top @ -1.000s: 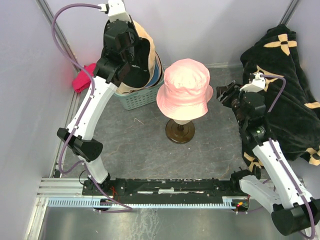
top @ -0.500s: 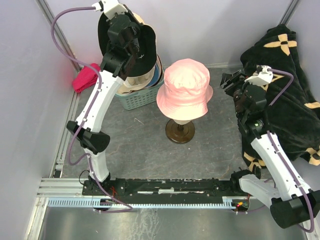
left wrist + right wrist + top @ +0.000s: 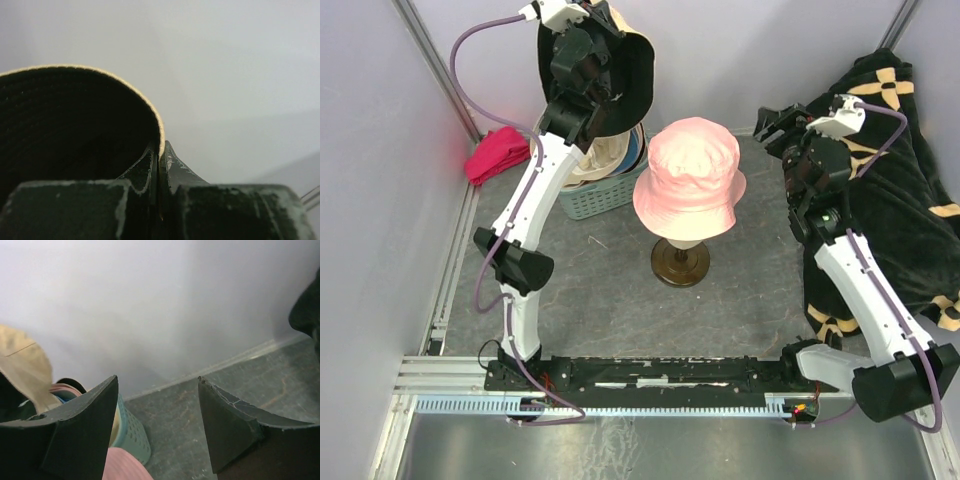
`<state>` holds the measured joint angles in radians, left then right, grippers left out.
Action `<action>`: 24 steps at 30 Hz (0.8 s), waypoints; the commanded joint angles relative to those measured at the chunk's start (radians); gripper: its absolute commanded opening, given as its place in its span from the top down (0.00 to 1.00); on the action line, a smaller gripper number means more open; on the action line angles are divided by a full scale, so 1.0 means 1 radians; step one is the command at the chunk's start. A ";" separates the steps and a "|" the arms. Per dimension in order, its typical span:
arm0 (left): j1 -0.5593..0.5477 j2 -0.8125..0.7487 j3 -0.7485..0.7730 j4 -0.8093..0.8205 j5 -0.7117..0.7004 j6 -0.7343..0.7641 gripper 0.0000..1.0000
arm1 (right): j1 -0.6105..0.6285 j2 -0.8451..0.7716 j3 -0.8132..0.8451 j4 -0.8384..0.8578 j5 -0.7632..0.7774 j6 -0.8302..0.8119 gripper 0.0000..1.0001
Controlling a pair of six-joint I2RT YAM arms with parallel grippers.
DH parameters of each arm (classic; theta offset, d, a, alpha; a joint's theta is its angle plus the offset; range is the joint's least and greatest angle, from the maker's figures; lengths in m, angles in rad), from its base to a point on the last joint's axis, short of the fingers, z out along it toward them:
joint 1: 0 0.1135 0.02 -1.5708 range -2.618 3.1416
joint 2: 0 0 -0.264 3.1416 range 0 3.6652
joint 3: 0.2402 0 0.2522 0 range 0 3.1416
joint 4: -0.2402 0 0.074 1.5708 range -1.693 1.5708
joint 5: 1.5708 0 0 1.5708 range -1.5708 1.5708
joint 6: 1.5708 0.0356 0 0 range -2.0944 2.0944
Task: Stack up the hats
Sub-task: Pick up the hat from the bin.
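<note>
A pink hat (image 3: 690,178) sits on a stand with a dark wooden base (image 3: 680,263) mid-table. My left gripper (image 3: 605,6) is raised above the teal basket (image 3: 592,198) and is shut on the brim of a black hat (image 3: 632,75) with a tan edge. In the left wrist view the fingers pinch that brim (image 3: 161,131) at my left gripper (image 3: 160,147). More hats (image 3: 610,152) lie in the basket. My right gripper (image 3: 775,125) hangs open and holds nothing, right of the pink hat. In the right wrist view my right gripper (image 3: 157,381) faces the basket (image 3: 134,432), with the pink hat (image 3: 125,466) at the bottom edge.
A large black cloth with beige flower marks (image 3: 905,190) is heaped at the right. A small magenta cloth (image 3: 500,155) lies by the left wall. Walls close in at the back and both sides. The arm bases and rail (image 3: 650,375) run along the near edge.
My left arm has lifted the black hat up and out of the basket, a little to the right. My right gripper has moved up and back and opened wider.
</note>
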<state>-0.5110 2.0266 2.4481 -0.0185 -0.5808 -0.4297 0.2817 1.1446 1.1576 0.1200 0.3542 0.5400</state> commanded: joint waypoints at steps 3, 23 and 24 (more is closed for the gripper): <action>-0.003 0.034 0.089 0.186 0.133 -0.093 0.97 | 0.002 0.068 0.118 0.087 -0.091 -0.004 0.27; -0.050 0.197 0.155 0.371 0.334 -0.241 0.97 | -0.005 0.347 0.429 0.108 -0.379 -0.019 0.26; -0.054 0.204 0.159 0.376 0.332 -0.241 0.97 | -0.007 0.354 0.438 0.108 -0.396 -0.020 0.26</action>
<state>-0.5442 2.2169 2.5462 0.2554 -0.2829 -0.6136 0.2810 1.4776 1.5192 0.1829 0.0528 0.5404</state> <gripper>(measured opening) 0.055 0.740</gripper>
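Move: Beyond and well above the bin, the left hand already pinches the brim of the black-lined tan hat; the pink hat on the stand lies about 23 cm back, 16 cm right and 20 cm below it, the bin 8 cm back, straight below by some 45 cm. From the right hand, the held hat's middle is roughly 31 cm left, 11 cm ahead and 4 cm higher, the pink hat 15 cm left, 10 cm back and 7 cm lower. Swinging the held tan hat about 9 cm to the right, towards the right hand, the left hand first rises some 4 cm, then sinks most of that again, turning clockwise about 20 degrees with its grip kept. The right hand, fingers open and empty, comes to meet the hat, going left, forward and up, about 11 cm in all, and turning counter-clockwise some 15 degrees. ##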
